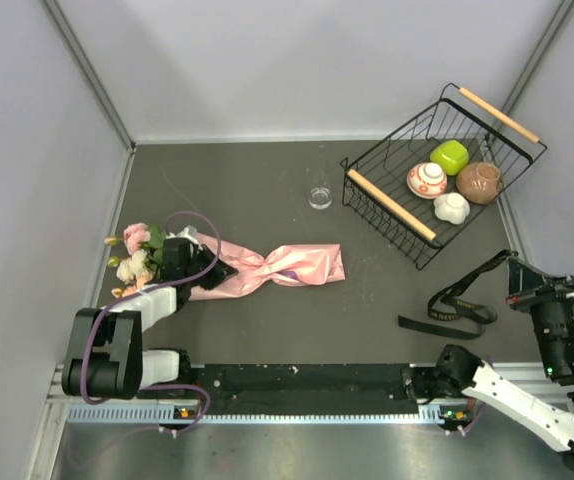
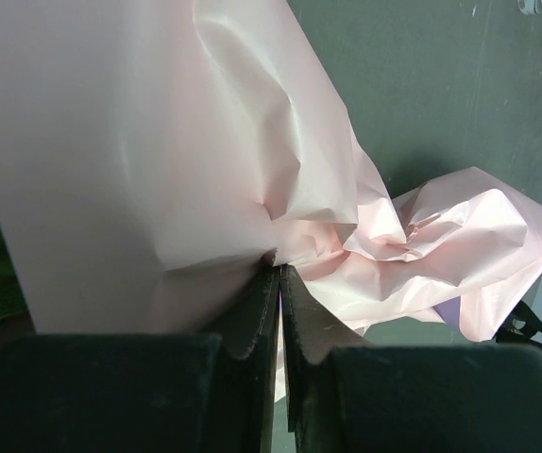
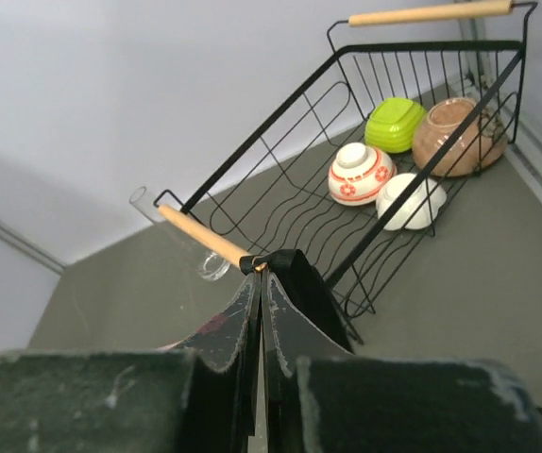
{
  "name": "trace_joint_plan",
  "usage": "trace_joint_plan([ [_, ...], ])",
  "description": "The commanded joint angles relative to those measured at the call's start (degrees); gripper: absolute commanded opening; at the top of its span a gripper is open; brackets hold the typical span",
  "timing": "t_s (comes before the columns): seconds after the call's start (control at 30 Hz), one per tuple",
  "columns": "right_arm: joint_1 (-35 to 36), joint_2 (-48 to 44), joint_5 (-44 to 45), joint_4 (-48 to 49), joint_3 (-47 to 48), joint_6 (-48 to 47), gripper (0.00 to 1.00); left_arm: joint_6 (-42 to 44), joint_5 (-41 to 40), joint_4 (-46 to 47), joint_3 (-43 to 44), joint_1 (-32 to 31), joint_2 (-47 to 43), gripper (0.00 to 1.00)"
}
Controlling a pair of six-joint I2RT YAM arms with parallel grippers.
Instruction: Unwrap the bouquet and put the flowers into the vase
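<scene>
The bouquet lies at the table's left. Its flowers (image 1: pixel 137 250), pink and cream roses, point left, and its pink paper (image 1: pixel 287 265) trails right, loose and crumpled. My left gripper (image 1: pixel 202 268) sits on the bouquet, shut on a fold of that paper (image 2: pixel 186 160), which is pinched at the fingertips (image 2: pixel 279 276). The black ribbon (image 1: pixel 457 303) lies apart at the right, one end lifted to my right gripper (image 1: pixel 512 263). In the right wrist view this gripper (image 3: pixel 263 274) is shut on a loop of the ribbon (image 3: pixel 299 274). The clear glass vase (image 1: pixel 320 197) stands upright and empty at mid-table (image 3: pixel 191 247).
A black wire basket (image 1: pixel 392 203) with wooden handles sits at the back right. It holds a green dish (image 1: pixel 449 156), a pink-patterned bowl (image 1: pixel 427 180), a brown pot (image 1: pixel 479 182) and a white dish (image 1: pixel 452 207). Grey walls enclose the table.
</scene>
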Motion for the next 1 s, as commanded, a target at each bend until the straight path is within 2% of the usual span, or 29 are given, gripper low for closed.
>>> trace_joint_plan([
  [0.0,0.44,-2.32,2.34,-11.18,1.19,9.96,0.0,1.91,-1.81,-1.96,-0.32,0.67,0.22,0.09],
  [0.1,0.61,-0.92,0.85,-14.35,0.57,13.21,0.0,1.91,-1.89,-2.05,-0.32,0.67,-0.04,0.09],
  [0.2,0.61,1.99,1.19,-15.59,1.36,15.23,0.09,1.83,-1.89,-2.05,-0.32,0.67,-0.22,0.1],
  [0.27,0.61,2.86,1.36,-15.76,1.28,16.29,0.29,1.56,-1.63,-2.05,-0.32,0.67,-0.65,0.09],
  [0.3,0.61,3.65,1.54,-15.76,1.02,16.38,0.46,1.48,-1.46,-2.05,-0.14,0.67,-0.92,0.09],
  [0.4,0.61,5.67,1.81,-15.76,0.92,16.3,0.63,1.21,-1.28,-2.57,0.3,0.59,-2.5,0.1],
  [0.5,0.61,6.99,1.63,-15.68,1.71,15.16,0.69,1.12,-0.4,-4.24,1.61,0.59,-4.34,0.11],
  [0.67,0.96,12.44,-1.26,-14.71,3.12,10.08,0.72,0.33,2.93,-6.61,4.08,0.59,-8.73,0.16],
  [0.83,0.88,24.21,-11.71,-10.68,2.16,4.79,0.75,0.68,4.17,-12.67,7.15,0.59,-14.53,0.25],
  [0.97,0.88,36.58,-21.99,-0.16,0.49,-0.3,0.75,2.17,3.65,-18.99,10.05,0.59,-21.81,0.35],
])
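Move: Some 33 cm below the right hand, which still holds the black ribbon, is the bare table spot where it will come down, about 5 cm ahead and 6 cm left. The pink wrapping's middle is 15 cm ahead and 42 cm left of that hand, and the wire basket roughly 35 cm ahead and 5 cm left. From the left hand, its closed fingertips on the wrapping, the wrapping's middle is 7 cm right, straight across, with the flowers 18 cm left and 3 cm ahead. Sinking about 4 cm over the table, the right hand opens wide and lets go of the ribbon, then swings left some 10 cm and slightly forward and down towards the wrapping, fingers tipping down about 20 degrees and its left side rolling down. Meanwhile the left hand, first still, comes up off the wrapping, rising 8 cm straight up as its fingers part partway. ##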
